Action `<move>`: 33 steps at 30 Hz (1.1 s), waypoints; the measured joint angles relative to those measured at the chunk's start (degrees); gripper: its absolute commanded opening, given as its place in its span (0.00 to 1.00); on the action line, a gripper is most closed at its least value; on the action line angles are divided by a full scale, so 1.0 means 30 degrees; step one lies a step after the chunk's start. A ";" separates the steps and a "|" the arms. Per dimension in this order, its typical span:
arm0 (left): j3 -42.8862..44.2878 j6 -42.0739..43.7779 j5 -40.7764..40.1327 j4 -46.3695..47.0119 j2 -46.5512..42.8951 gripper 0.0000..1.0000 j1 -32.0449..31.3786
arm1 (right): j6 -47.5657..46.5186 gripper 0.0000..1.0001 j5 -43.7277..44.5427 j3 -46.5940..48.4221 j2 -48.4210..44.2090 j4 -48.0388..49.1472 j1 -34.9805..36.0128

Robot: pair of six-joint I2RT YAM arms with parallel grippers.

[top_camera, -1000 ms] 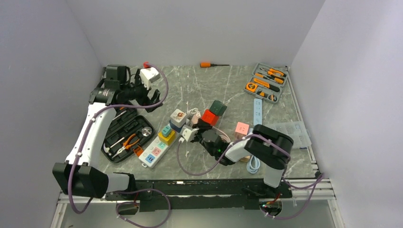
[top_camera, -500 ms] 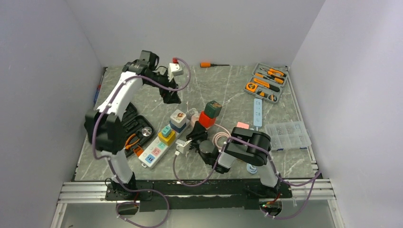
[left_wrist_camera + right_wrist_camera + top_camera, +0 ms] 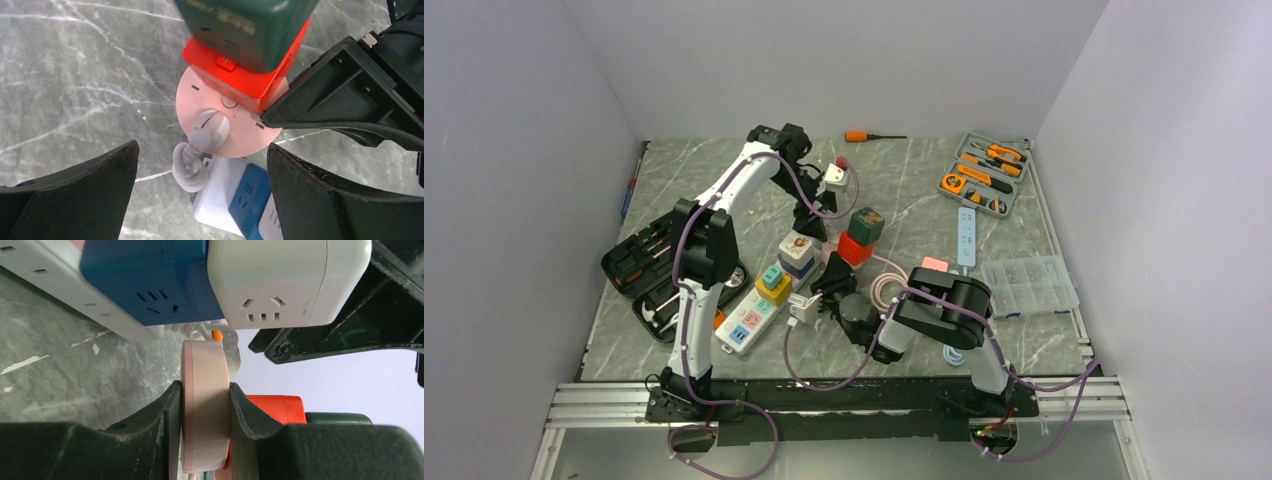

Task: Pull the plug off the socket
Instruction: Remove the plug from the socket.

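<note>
In the left wrist view a round pink socket (image 3: 240, 131) faces me with a white plug (image 3: 213, 130) seated in it, its white cable (image 3: 187, 165) looping below. A red adapter (image 3: 245, 75) topped by a green one (image 3: 240, 25) also sits on that socket. My left gripper (image 3: 202, 195) hangs open above the plug, one finger on each side, touching nothing. My right gripper (image 3: 205, 410) is shut on the pink socket (image 3: 205, 440), gripping its flat faces. In the top view the left gripper (image 3: 809, 222) is just behind the right gripper (image 3: 832, 278).
A white power strip (image 3: 754, 315) carries several coloured adapters, seen close as a blue one (image 3: 145, 275) and a white cube (image 3: 290, 280). An open black tool case (image 3: 649, 270) lies left. An orange tool tray (image 3: 984, 175), a clear box (image 3: 1029, 280) and a screwdriver (image 3: 864, 136) lie right and back.
My left arm has swung from the far left to the right and come over the pink socket, still open. The right gripper keeps its hold on the socket, shifted slightly towards the near-left.
</note>
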 measured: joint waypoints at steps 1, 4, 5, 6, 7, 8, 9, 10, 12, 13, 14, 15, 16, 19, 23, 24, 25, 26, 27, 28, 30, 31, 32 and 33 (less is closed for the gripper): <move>0.0015 0.0546 0.0015 -0.0321 0.0146 0.99 -0.0109 | -0.0036 0.00 -0.0007 0.0015 0.0000 0.0000 0.0000; -0.0022 0.2047 -0.0153 -0.0940 0.0335 0.94 -0.0357 | -0.0066 0.00 -0.0051 0.0044 0.0036 -0.0270 0.0000; -0.0087 0.2295 -0.0240 -0.0998 0.0335 0.92 -0.0408 | -0.0117 0.00 -0.0080 0.0044 0.0036 -0.0291 0.0029; -0.0153 0.2463 -0.0277 -0.0969 0.0335 0.90 -0.0444 | -0.0182 0.00 -0.0095 0.0044 0.0044 -0.0299 0.0058; -0.0248 0.2521 -0.0357 -0.0831 0.0335 0.88 -0.0459 | -0.0204 0.00 -0.0109 0.0051 0.0044 -0.0299 0.0066; -0.0372 0.2565 -0.0481 -0.0663 0.0335 0.86 -0.0474 | -0.0219 0.00 -0.0117 0.0058 0.0044 -0.0299 0.0066; -0.0517 0.2601 -0.0663 -0.0459 0.0335 0.85 -0.0474 | -0.0255 0.00 -0.0124 0.0066 0.0044 -0.0299 0.0066; -0.0627 0.2645 -0.0831 -0.0350 0.0335 0.84 -0.0474 | -0.0299 0.00 -0.0124 0.0080 0.0044 -0.0284 0.0066; -0.0838 0.2907 -0.1355 -0.0197 0.0335 0.82 -0.0481 | -0.0459 0.00 -0.0117 0.0080 0.0044 -0.0262 0.0066; -0.0860 0.3024 -0.1603 -0.0204 0.0357 0.80 -0.0495 | -0.0503 0.00 -0.0117 0.0080 0.0044 -0.0262 0.0066; -0.0860 0.3155 -0.1865 -0.0255 0.0372 0.79 -0.0495 | -0.0546 0.00 -0.0124 0.0080 0.0044 -0.0270 0.0066; -0.0860 0.3300 -0.2113 -0.0321 0.0393 0.76 -0.0495 | -0.0612 0.00 -0.0124 0.0080 0.0044 -0.0277 0.0066; -0.0860 0.3424 -0.2361 -0.0423 0.0415 0.73 -0.0510 | -0.0678 0.00 -0.0131 0.0080 0.0044 -0.0277 0.0066; -0.0750 0.3563 -0.2922 -0.0750 0.0707 0.61 -0.0568 | -0.0874 0.00 -0.0131 0.0153 0.0044 -0.0299 0.0066; -0.0342 0.3446 -0.3432 -0.0838 0.1494 0.55 -0.0583 | -0.1180 0.00 -0.0051 0.0415 0.0051 -0.0299 0.0051; -0.0321 0.3388 -0.3497 -0.0823 0.1596 0.52 -0.0583 | -0.1224 0.00 -0.0029 0.0474 0.0066 -0.0291 0.0051; -0.0321 0.3330 -0.3563 -0.0816 0.1632 0.46 -0.0590 | -0.1275 0.00 0.0000 0.0539 0.0080 -0.0291 0.0051; -0.0321 0.3293 -0.3585 -0.0823 0.1639 0.40 -0.0605 | -0.1341 0.00 0.0051 0.0590 0.0102 -0.0291 0.0051; -0.0313 0.3242 -0.3628 -0.0787 0.1639 0.33 -0.0619 | -0.1399 0.00 0.0138 0.0663 0.0131 -0.0284 0.0051; -0.0270 0.3191 -0.3694 -0.0627 0.1639 0.24 -0.0641 | -0.1464 0.00 0.0189 0.0685 0.0138 -0.0284 0.0051; -0.0197 0.2943 -0.3694 -0.0423 0.1639 0.02 -0.0663 | -0.1574 0.00 0.0233 0.0699 0.0153 -0.0291 0.0058; -0.0168 0.2914 -0.3716 -0.0364 0.1639 0.00 -0.0670 | -0.1632 0.00 0.0284 0.0707 0.0211 -0.0299 0.0095; -0.0168 0.2871 -0.3730 -0.0350 0.1639 0.00 -0.0670 | -0.1705 0.00 0.0342 0.0736 0.0335 -0.0284 0.0117; -0.0168 0.2739 -0.3738 -0.0284 0.1639 0.00 -0.0678 | -0.1778 0.00 0.0393 0.0758 0.0444 -0.0277 0.0124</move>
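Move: The white plug sits in the pink round socket about 6 cm below the left hand and almost straight under it. From the left hand, the white cube on the power strip is some 4 cm back, 5 cm left and 3 cm lower, and the red block about 4 cm back, 6 cm right and 5 cm lower. From the right hand, already pinching the socket, the plug is roughly 4 cm ahead, 3 cm left and level. The left fingers close from wide open to nearly shut and pinch the cord end of the white plug. To get there the left hand sinks about 6 cm beside the socket face, its fingers tipping some 10 degrees steeper; the squeeze rises at the end. The right hand stays put, still gripping the pink socket by its edge. ##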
